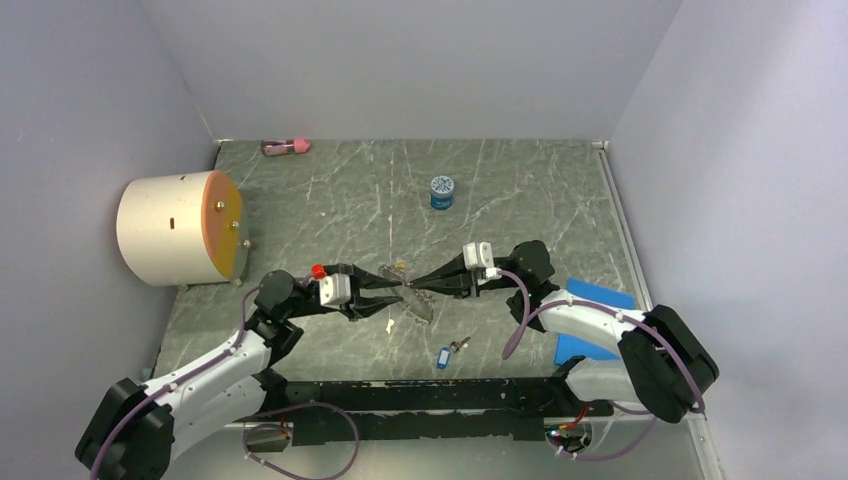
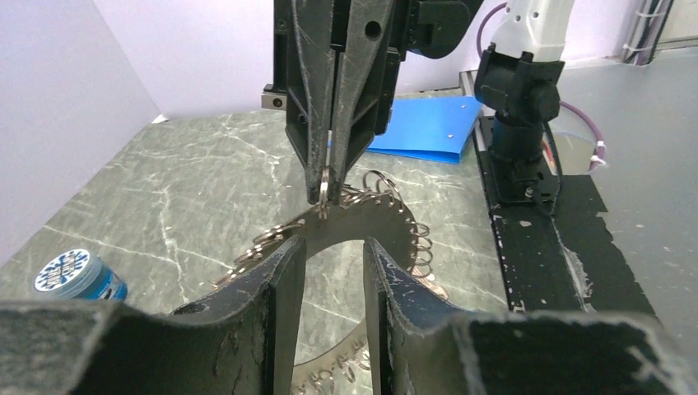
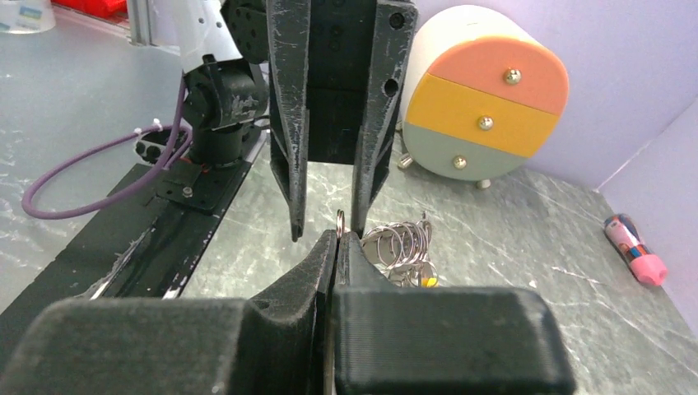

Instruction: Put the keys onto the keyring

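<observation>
The keyring [image 1: 421, 311] is a thin grey loop fringed with small coiled rings, and it hangs just above the table between my two grippers. My right gripper [image 1: 419, 291] [image 3: 337, 234] is shut on one small ring at the loop's edge, also seen from the left wrist [image 2: 325, 194]. My left gripper [image 1: 397, 294] [image 2: 333, 248] faces it with its jaws apart and nothing pinched between them. The keyring's arc [image 2: 387, 222] runs just beyond their tips. A blue-headed key [image 1: 443, 357] lies on the table nearer the bases. A yellow key head [image 3: 422, 281] peeks out under the ring bundle [image 3: 397, 241].
A round white drawer unit [image 1: 180, 228] [image 3: 481, 99] lies at the left. A blue jar [image 1: 442, 192] [image 2: 78, 276] stands at the back centre, a pink marker [image 1: 285, 147] [image 3: 634, 248] at the back wall. A blue folder [image 1: 595, 320] [image 2: 428, 127] lies at the right.
</observation>
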Controlling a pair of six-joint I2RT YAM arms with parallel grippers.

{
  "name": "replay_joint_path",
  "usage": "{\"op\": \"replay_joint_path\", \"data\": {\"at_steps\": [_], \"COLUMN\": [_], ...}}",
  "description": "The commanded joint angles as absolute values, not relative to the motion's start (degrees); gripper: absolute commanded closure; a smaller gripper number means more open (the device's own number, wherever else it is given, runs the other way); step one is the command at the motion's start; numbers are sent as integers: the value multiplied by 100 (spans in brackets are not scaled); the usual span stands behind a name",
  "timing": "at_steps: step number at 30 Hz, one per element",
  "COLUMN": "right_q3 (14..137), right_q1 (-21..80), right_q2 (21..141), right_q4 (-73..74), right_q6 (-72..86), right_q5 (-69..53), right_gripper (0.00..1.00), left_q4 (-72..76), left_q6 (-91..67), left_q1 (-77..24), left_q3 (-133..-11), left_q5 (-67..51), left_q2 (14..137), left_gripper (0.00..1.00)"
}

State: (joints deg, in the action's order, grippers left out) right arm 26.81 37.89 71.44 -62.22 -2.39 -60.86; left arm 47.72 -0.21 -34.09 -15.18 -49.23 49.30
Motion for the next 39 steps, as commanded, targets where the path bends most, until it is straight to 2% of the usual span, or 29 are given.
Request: {"op": "replay_joint_path", "data": {"at_steps": [1,8,13,19,23,27,28,31,34,39], "right_q3": [2774,2830,2847,2852,2839,2852,2860,2936,2963,2949], "right_q1": [3814,3823,3836,3833,3832,3833,3838,3837,3841,3824], "right_q2": [7185,7189,7166,7129,7119,7091,7073,6945,6711,6382], "right_q4": [-6785,-6557,-6400,-6027,-5896,-5652,-5576,-5101,-4545,-3960], "right_q6": [-251,-306,-389,-624,-736,-791,-791,-921,-1190,-1397], "right_q5": [-6301,-6322,-6210,-5915,-5765,-5584,-5548,-5468,-5323,-5138], "right_gripper": [100,100,100,100,100,100,98,69,54,39], "left_q4": [4930,5116,5305,5247,5069,4796,4652,3777,2348,748], "left_q6": [311,286,234,239,225,44,36,35,215,596], "left_q1": [-3473,-3537,-3600,-3637,-3631,-3636,-3634,-3632,-3631,-3635], "left_q3": [-1800,-1977,-2003,-2026,-2060,-2114,-2147,-2412,-2855,-3471], "left_q5": [-4630,-4572,-4632,-4652,-4654,-4466,-4423,-4222,-4067,-3929], "left_q2": [5048,5340,5481,5441,5364,5220,5171,4990,4850,4799], "left_gripper": [63,62,67,82,97,98,97,97,97,97]}}
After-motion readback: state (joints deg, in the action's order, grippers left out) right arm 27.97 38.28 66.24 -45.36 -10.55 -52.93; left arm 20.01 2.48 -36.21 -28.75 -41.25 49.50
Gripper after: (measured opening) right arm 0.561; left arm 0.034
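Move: The left hand's parted fingers face the small wire loop at the top of the keyring, about 1 cm ahead and 2 cm to their right, at nearly their height; the right hand already pinches that loop in its tips. The keyring's band hangs about 6 cm below the loop, straight under it, and the yellow tag about 6 cm ahead of the left hand, 1 cm right and 7 cm lower. On the table lies the blue tag, some 8 cm back and 8 cm right of the left hand. The left fingers shut on the small loop in the right hand's tips, after easing about 1.5 cm forward and as far right. The right hand keeps its pinch while drifting some 2 cm forward and 1 cm down, then opens past half and releases the loop, its fingers staying either side of it. The left hand then lifts about a centimetre, rolling and tipping about 10 degrees. ##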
